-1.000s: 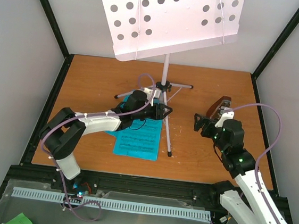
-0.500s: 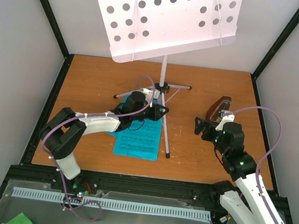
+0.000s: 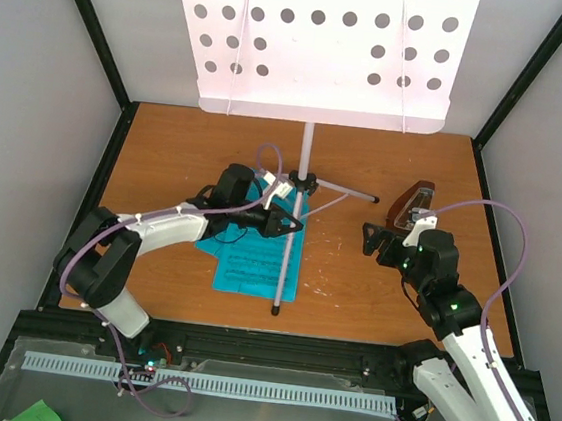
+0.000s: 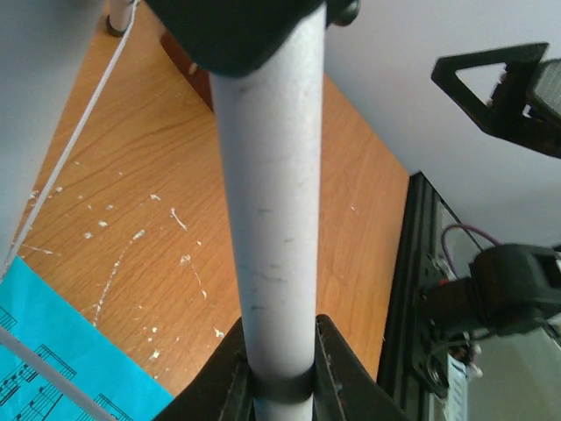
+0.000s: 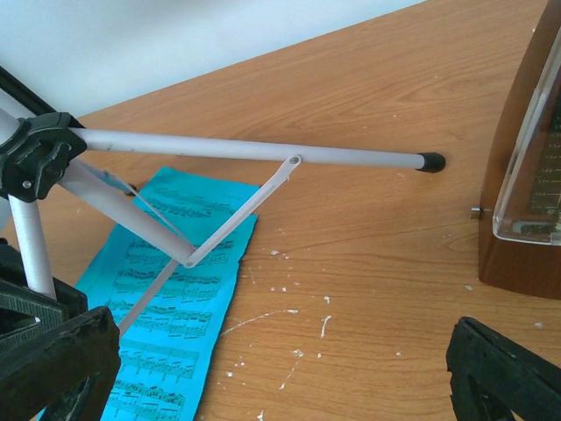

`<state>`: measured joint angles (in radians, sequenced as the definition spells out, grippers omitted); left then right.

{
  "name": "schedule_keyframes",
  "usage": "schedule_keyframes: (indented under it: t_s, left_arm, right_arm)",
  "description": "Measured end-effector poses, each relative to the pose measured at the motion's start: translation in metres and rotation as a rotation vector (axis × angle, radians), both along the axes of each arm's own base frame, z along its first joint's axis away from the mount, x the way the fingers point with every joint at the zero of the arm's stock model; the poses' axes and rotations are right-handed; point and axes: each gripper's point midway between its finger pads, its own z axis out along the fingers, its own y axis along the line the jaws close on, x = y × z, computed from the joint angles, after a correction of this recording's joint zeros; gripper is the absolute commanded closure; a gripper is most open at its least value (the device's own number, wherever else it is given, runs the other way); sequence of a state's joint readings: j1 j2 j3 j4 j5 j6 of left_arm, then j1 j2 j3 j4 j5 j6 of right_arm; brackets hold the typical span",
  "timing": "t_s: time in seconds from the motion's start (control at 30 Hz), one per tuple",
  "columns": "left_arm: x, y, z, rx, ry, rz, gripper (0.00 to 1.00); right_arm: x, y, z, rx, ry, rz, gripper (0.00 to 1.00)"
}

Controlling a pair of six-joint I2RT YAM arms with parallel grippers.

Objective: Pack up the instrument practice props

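The silver music stand (image 3: 305,153) stands mid-table, its perforated desk (image 3: 319,44) high at the back. My left gripper (image 3: 278,220) is shut on one silver tripod leg (image 4: 272,219) just below the black hub; the tube fills the jaws of the left gripper (image 4: 280,381). Blue sheet-music pages (image 3: 250,268) lie flat under that leg and also show as the blue pages (image 5: 166,298) beside the blue corner (image 4: 53,368). The brown metronome (image 3: 413,202) with its clear cover (image 5: 526,175) stands right of my right gripper (image 5: 280,386), which is open over bare wood.
Another stand leg (image 5: 263,149) lies across the table toward the metronome, ending in a black foot (image 5: 429,161). The black frame rail (image 3: 247,346) runs along the near edge, with a pale blue cable tray (image 3: 203,381) below it. Grey walls close in the sides.
My left gripper has closed on the stand's leg. The stand has turned: its desk now faces square and the near foot swung left over the blue pages. The right arm barely moved.
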<state>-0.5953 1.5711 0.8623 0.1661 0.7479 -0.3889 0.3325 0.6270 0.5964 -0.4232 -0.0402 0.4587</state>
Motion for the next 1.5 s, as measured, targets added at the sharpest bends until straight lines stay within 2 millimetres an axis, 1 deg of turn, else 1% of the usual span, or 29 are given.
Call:
schedule_keyframes:
  t_s: [0.1,0.2,0.23,0.27,0.3,0.37,0.4,0.43,0.5,0.53,0.6,0.63,0.67,0.77,0.87,0.93,1.0,1.07,1.17,1.2,1.27,1.37,1.47,1.5]
  left_arm:
    - [0.001,0.003,0.000,-0.009,0.008,-0.070,1.00]
    - [0.003,0.002,0.000,-0.021,0.009,-0.141,1.00]
    - [0.005,0.002,0.000,-0.021,0.007,-0.150,0.97]
    - [0.005,0.002,0.000,-0.020,0.006,-0.158,0.91]
    - [0.005,0.003,-0.001,-0.016,0.006,-0.160,0.77]
    - [0.005,0.003,-0.001,-0.011,-0.014,-0.165,0.44]
    - [0.006,0.004,0.000,-0.005,-0.034,-0.163,0.32]
    - [0.007,0.005,0.000,0.000,-0.052,-0.159,0.25]
    - [0.009,0.008,0.005,0.013,-0.084,-0.133,0.19]
    - [0.010,0.010,0.009,0.019,-0.099,-0.116,0.15]
    - [0.015,0.016,0.024,0.033,-0.144,-0.054,0.05]
    - [0.019,0.020,0.035,0.035,-0.168,-0.012,0.01]
    - [0.021,0.025,0.048,0.033,-0.192,0.032,0.01]
    - [0.022,0.044,0.095,0.009,-0.279,0.165,0.00]
    - [0.020,0.064,0.133,0.006,-0.333,0.256,0.01]
    - [0.024,0.075,0.154,0.021,-0.350,0.298,0.01]
    - [0.034,0.091,0.175,0.041,-0.381,0.353,0.01]
    - [0.042,0.110,0.188,0.066,-0.425,0.420,0.01]
    - [0.047,0.139,0.190,0.123,-0.482,0.528,0.00]
    - [0.047,0.146,0.187,0.142,-0.502,0.558,0.01]
    - [0.046,0.157,0.176,0.185,-0.525,0.601,0.01]
    - [0.052,0.171,0.145,0.270,-0.541,0.655,0.01]
    - [0.056,0.182,0.108,0.366,-0.518,0.685,0.00]
    - [0.058,0.184,0.100,0.393,-0.508,0.691,0.01]
  right_arm:
    - [-0.001,0.003,0.000,0.011,0.004,0.017,0.00]
    - [-0.003,0.008,0.000,0.026,0.012,0.041,0.00]
    - [-0.004,0.011,0.000,0.038,0.017,0.054,0.00]
    - [-0.004,0.014,0.000,0.055,0.020,0.070,0.00]
    - [-0.005,0.018,0.001,0.071,0.021,0.084,0.00]
    - [-0.005,0.027,0.002,0.118,0.023,0.119,0.00]
    - [-0.004,0.033,0.001,0.150,0.027,0.140,0.02]
    - [-0.004,0.038,0.000,0.176,0.034,0.158,0.05]
    - [-0.002,0.049,-0.003,0.241,0.049,0.198,0.08]
    - [-0.001,0.054,-0.004,0.268,0.057,0.214,0.09]
    - [0.003,0.065,-0.007,0.330,0.088,0.247,0.11]
    - [0.004,0.069,-0.008,0.348,0.099,0.257,0.13]
    - [0.007,0.073,-0.007,0.368,0.103,0.270,0.13]
    - [0.015,0.084,-0.003,0.410,0.112,0.304,0.20]
    - [0.026,0.096,0.002,0.430,0.122,0.343,0.29]
    - [0.035,0.105,0.008,0.436,0.122,0.372,0.32]
    - [0.045,0.114,0.015,0.440,0.115,0.403,0.37]
    - [0.055,0.121,0.021,0.439,0.103,0.430,0.41]
    - [0.068,0.131,0.026,0.442,0.091,0.467,0.47]
    - [0.072,0.134,0.026,0.445,0.092,0.477,0.49]
    - [0.079,0.140,0.023,0.451,0.104,0.499,0.52]
    - [0.083,0.146,0.015,0.457,0.129,0.520,0.59]
    - [0.082,0.151,0.009,0.460,0.147,0.539,0.67]
    - [0.082,0.152,0.009,0.460,0.148,0.544,0.71]
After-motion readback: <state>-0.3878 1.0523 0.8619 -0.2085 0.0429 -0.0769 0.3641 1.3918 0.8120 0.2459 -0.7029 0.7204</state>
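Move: The left hand still grips the stand's front leg; the black leg hub is about 8 cm ahead of that hand and 5 cm higher, neither left nor right. From the open right hand, the hub lies some 18 cm left and 10 cm ahead, at much the same height, with the stand's right foot roughly 16 cm straight ahead on the table, 19 cm down, and the metronome about 12 cm ahead, 9 cm right and 14 cm down. The right hand sweeps about 15 cm left, at first nearly level and then also 8 cm forward, to the stand's black leg hub, turning counter-clockwise some 30 degrees and rolling its left side up while its fingers narrow from wide open to about a third, ending at the hub's lower knob with no firm grip to be seen. The left hand holds the front leg briefly, then opens wide, lets go of it and backs away upward and to its left, arching over and sinking again to finish roughly 18 cm left, 10 cm higher and a little farther forward, turned counter-clockwise towards forward. ##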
